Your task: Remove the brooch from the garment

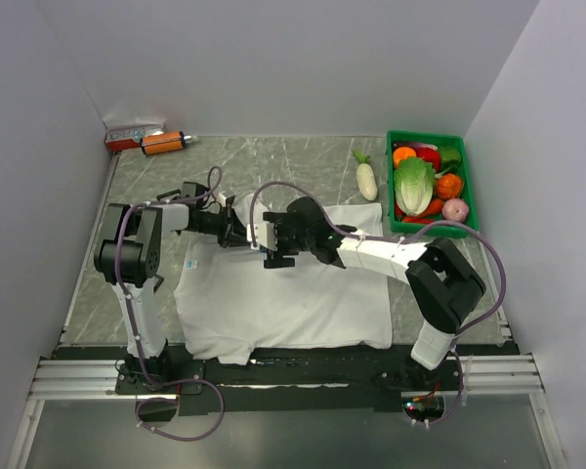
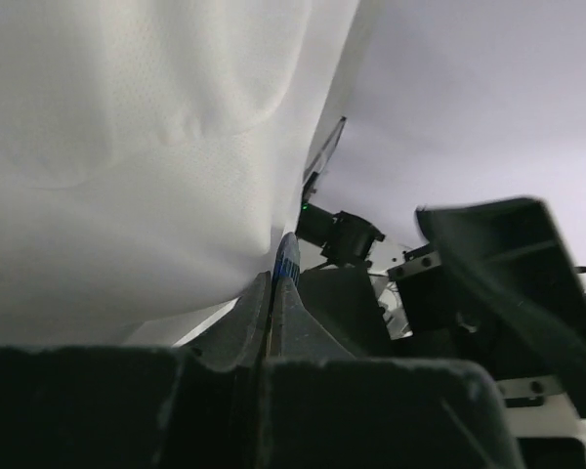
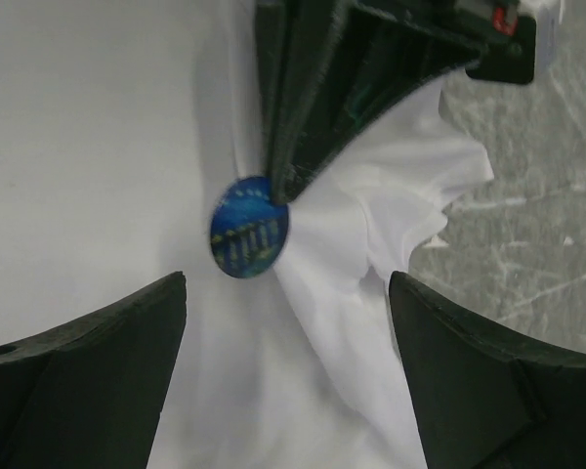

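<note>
The garment (image 1: 283, 303), a white T-shirt, lies spread on the table, with a fold of it (image 3: 391, 195) lifted. The brooch (image 3: 249, 228), a small round dark-blue disc, sits on that fold. My left gripper (image 2: 273, 278) is shut, pinching the brooch's edge (image 2: 288, 256) where it meets the cloth. In the right wrist view its dark fingers (image 3: 303, 107) come down from the top onto the disc. My right gripper (image 3: 288, 283) is open just short of the brooch, with only white cloth between its fingers. In the top view both grippers (image 1: 242, 230) (image 1: 271, 241) meet over the shirt's upper left and hide the brooch.
A green crate (image 1: 469, 181) of vegetables stands at the back right, with a white radish (image 1: 367, 179) lying beside it. An orange item (image 1: 163, 143) and a red-and-white box (image 1: 127, 137) lie in the back left corner. Grey marbled tabletop (image 3: 537, 225) shows beside the shirt.
</note>
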`<state>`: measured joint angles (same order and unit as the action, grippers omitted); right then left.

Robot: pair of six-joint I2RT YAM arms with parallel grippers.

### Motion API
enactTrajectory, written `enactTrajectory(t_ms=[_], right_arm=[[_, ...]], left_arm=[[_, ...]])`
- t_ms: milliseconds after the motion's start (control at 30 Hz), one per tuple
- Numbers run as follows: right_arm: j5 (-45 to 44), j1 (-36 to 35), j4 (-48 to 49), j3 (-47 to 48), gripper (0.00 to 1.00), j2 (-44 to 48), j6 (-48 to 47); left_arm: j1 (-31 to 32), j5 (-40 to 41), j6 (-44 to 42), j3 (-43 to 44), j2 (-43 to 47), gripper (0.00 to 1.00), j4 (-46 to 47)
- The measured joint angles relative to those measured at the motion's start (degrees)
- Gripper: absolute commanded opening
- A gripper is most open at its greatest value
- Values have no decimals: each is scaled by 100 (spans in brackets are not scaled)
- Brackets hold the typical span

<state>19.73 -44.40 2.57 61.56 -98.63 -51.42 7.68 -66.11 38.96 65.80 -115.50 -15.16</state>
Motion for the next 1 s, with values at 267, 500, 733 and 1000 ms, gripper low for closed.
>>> enactTrajectory(t_ms=[267, 500, 733, 1000], right_arm=[[280, -203, 39, -22, 72, 2, -619], [87, -260, 66, -22, 46, -28, -796], [-223, -260, 310, -17, 25, -260, -953], [-667, -273, 470, 184, 0, -356, -885]], left_arm=[[-48, -337, 535, 76, -118, 1, 531], [-48, -511, 890, 74, -181, 1, 835], [-48, -601, 1147, 74, -326, 1, 1123], [-116, -575, 1272, 90, -361, 32, 1228]])
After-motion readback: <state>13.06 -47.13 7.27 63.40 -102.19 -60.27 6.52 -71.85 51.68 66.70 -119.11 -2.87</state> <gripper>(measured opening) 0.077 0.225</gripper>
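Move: The left gripper already has the brooch clamped at its tips; the brooch's middle lies about 2 cm to the right of that hand and 1 cm below it. From the open right gripper, the brooch is level fore and aft, some 3 cm to its left and 1 cm lower. The garment's middle is about 6 cm back, 3 cm right and 9 cm below the right hand; the small label is 2 cm back, 18 cm left and 9 cm below. Bring the right gripper about 2 cm left to the brooch, first easing back, then coming some 3 cm forward as you close its wide-open fingers and pinch the brooch beside the left tips. Meanwhile keep the left gripper's hold, carrying the brooch roughly 2 cm forward and slightly up, and only at the very end start opening the left fingers around it. ##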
